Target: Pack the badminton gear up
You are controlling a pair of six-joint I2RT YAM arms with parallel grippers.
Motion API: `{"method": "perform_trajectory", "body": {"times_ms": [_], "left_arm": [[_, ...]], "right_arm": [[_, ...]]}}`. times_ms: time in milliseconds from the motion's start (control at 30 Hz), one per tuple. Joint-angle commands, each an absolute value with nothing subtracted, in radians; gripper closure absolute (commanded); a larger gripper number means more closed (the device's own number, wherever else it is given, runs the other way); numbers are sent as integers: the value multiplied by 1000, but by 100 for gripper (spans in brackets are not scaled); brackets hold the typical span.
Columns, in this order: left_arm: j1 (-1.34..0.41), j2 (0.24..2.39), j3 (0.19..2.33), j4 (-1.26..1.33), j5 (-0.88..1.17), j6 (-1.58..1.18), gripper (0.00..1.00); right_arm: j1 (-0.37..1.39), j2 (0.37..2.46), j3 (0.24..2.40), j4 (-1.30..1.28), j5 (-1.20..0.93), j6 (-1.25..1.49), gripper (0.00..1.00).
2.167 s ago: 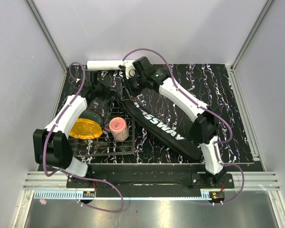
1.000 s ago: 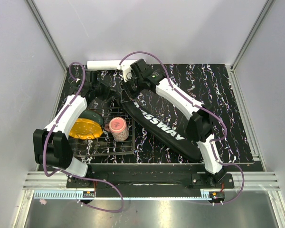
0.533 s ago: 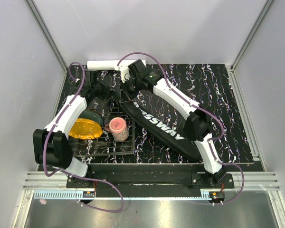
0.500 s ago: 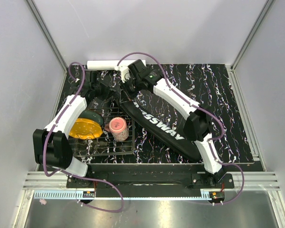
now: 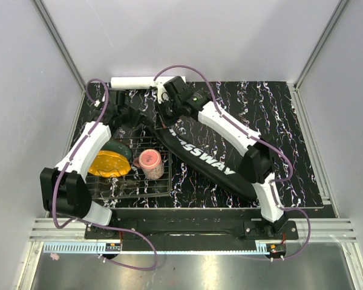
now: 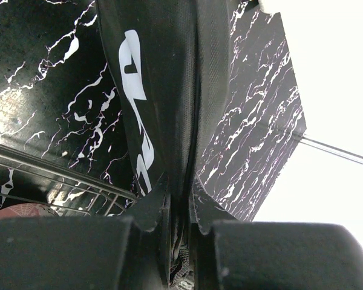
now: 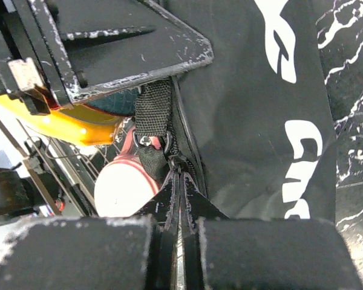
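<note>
The long black "CROSSWAY" bag (image 5: 209, 163) lies diagonally across the dark marbled table. My left gripper (image 5: 146, 119) holds its far left end. In the left wrist view the left gripper (image 6: 180, 202) is shut on a fold of the bag (image 6: 163, 78) fabric. My right gripper (image 5: 164, 115) sits just beside it at the same end. In the right wrist view the right gripper (image 7: 180, 184) is shut on the zipper pull (image 7: 180, 164), below a webbing loop with a metal ring (image 7: 150, 130) on the bag (image 7: 254, 121). A white tube (image 5: 133, 81) lies along the back edge.
A wire basket (image 5: 160, 190) at the front left holds a pink cup (image 5: 150, 162) and a yellow-black object (image 5: 107, 164). Both show close behind the bag's end in the right wrist view: cup (image 7: 124, 190), yellow object (image 7: 78, 130). White walls enclose the table.
The right gripper's jaws have closed onto the zipper pull, and its arm has shifted slightly to the right. The left gripper keeps its hold on the bag's end.
</note>
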State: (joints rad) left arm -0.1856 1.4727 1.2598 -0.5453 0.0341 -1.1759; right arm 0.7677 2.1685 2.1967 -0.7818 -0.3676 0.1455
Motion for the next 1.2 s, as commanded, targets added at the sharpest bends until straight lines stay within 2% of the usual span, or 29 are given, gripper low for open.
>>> {"method": "perform_trajectory", "body": {"times_ms": [0,167,400,633,767,833,900,1100,1167], "left_arm": [[-167,1407,1327,-517,-98,-1169,100],[-167,1393,1325,-517,-124,-1170,100],[-166,1355,1302,-474,-209,-1137,100],[-166,1344,1284,-440,-219,-1167,100],[-164,1350,1275,-413,-160,-1169,100],[-164,1358,1270,-402,-100,-1167,100],[-166,1368,1269,-397,-22,-1161,100],[-163,1355,1252,-426,116,-1135,100],[-160,1347,1238,-426,138,-1134,100]], "right_arm": [[765,2063,2158,-862,-281,261,100],[753,2048,2129,-868,-252,324,100],[749,1945,1878,-805,-258,351,100],[744,1844,1753,-787,-296,336,100],[723,1760,1648,-545,-418,305,100],[704,1761,1629,-435,-504,235,88],[693,1808,1731,-465,-520,137,81],[677,1957,1903,-472,-598,12,73],[669,1999,1942,-483,-655,11,67]]}}
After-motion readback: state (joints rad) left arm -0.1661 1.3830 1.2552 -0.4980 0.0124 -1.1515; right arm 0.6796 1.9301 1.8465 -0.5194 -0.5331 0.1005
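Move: The zip slider sits right at my right hand's shut fingertips. From there the bag slopes down, its white lettering centred about 15 cm to the right, 11 back and 7 lower. The pink-lidded mug stands some 13 cm back, 3 to the left and 12 below; the yellow dish is about 13 back, 18 left and 12 below. From my left hand, which holds the bag's logo end, the slider lies about 7 cm right, 2 back and roughly level. With its fingers shut, my right hand pulls right, back and down along the bag's zip, about 10 cm away from my left hand, then opens partway and comes up, forward and left again, ending over the zip just short of the slider. My left hand keeps its grip on the bag end and lifts it about 4 cm, swinging left and most of the way back, fingers tilting up slightly. ##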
